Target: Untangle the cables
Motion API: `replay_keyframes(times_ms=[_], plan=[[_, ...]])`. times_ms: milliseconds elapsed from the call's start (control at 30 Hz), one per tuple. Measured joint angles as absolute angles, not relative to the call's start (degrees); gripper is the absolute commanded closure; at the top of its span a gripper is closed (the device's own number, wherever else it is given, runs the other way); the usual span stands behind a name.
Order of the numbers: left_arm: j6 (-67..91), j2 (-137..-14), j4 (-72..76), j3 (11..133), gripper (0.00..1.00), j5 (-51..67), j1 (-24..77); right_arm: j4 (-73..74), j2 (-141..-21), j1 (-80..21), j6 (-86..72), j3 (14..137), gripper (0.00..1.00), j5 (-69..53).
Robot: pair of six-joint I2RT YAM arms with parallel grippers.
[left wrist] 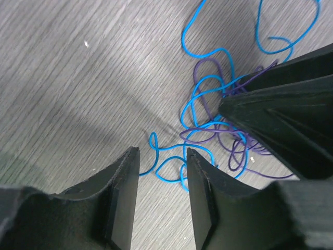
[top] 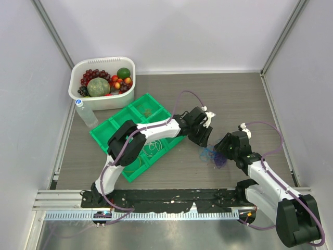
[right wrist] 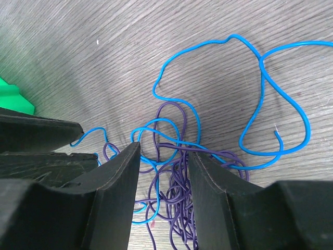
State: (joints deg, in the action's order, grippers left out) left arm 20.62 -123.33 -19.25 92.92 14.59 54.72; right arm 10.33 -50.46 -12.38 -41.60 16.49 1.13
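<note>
The cables lie as a tangle of a blue cable point(right wrist: 260, 67) and a purple cable point(right wrist: 179, 200) on the wooden table, seen small in the top view as the tangle point(top: 214, 156). My right gripper point(right wrist: 165, 150) point(top: 222, 151) stands open over the heap, its fingers either side of the bunched purple strands without pinching them. My left gripper point(left wrist: 163, 151) point(top: 204, 139) comes in from the tangle's left and is open. Blue cable lies between its fingers point(left wrist: 125, 198), and a blue loop point(left wrist: 169, 166) sits just past their tips. The two grippers stand very close together.
A green compartment tray point(top: 106, 133) under the left arm holds other thin cable loops point(top: 151, 148). Behind it stand a white basin of fruit point(top: 102, 63) and a clear bottle point(top: 86, 114). The tray's corner point(right wrist: 13, 96) shows in the right wrist view.
</note>
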Motion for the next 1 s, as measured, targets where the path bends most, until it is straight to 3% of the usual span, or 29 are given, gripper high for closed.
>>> replay_keyframes(times_ms=[100, 267, 433, 700, 1000], plan=[[19.57, -124.03, -20.47, 92.92, 0.58, 14.55, 54.72, 10.41, -50.22, -12.38, -40.95, 16.49, 0.52, 1.15], [19.09, -124.57, -20.73, 92.73, 0.71, 14.11, 54.74, 10.46, -50.24, -12.38, -40.58, 16.49, 0.52, 1.15], [18.94, -124.77, -21.34, 92.36, 1.0, 12.4, 54.74, 10.41, -50.46, -12.38, -40.42, 16.49, 0.52, 1.15], [17.06, -113.89, -24.67, 84.95, 1.0, 3.84, 55.02, 10.31, -53.67, -12.38, -40.47, 17.65, 0.53, 1.69], [10.87, -76.38, -20.8, 77.52, 1.0, -11.9, 55.44, 10.7, -55.92, -12.38, -40.86, 19.0, 0.52, 4.32]])
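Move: The left hand stands almost over the near loop of the blue cable: it lies about 1 cm back from the fingers and some 3 cm below. The purple cable bundle sits roughly 6 cm to this hand's right and 4 cm back, equally low, and the middle of the green tray is about 28 cm to its left, 5 cm farther out. From the right hand that blue loop lies about 6 cm left, level ahead, and 3 cm down. The left hand sinks about 2.5 cm onto the near blue loop, closes its half-open fingers to pinch the cable, and then climbs fast, ending about 26 cm above its start and 14 cm to the left, away from the purple bundle, as the wrist swings some 40 degrees to turn the fingers more forward. The right hand keeps its half-open fingers at the purple bundle, easing only about a centimetre right, down and forward. ##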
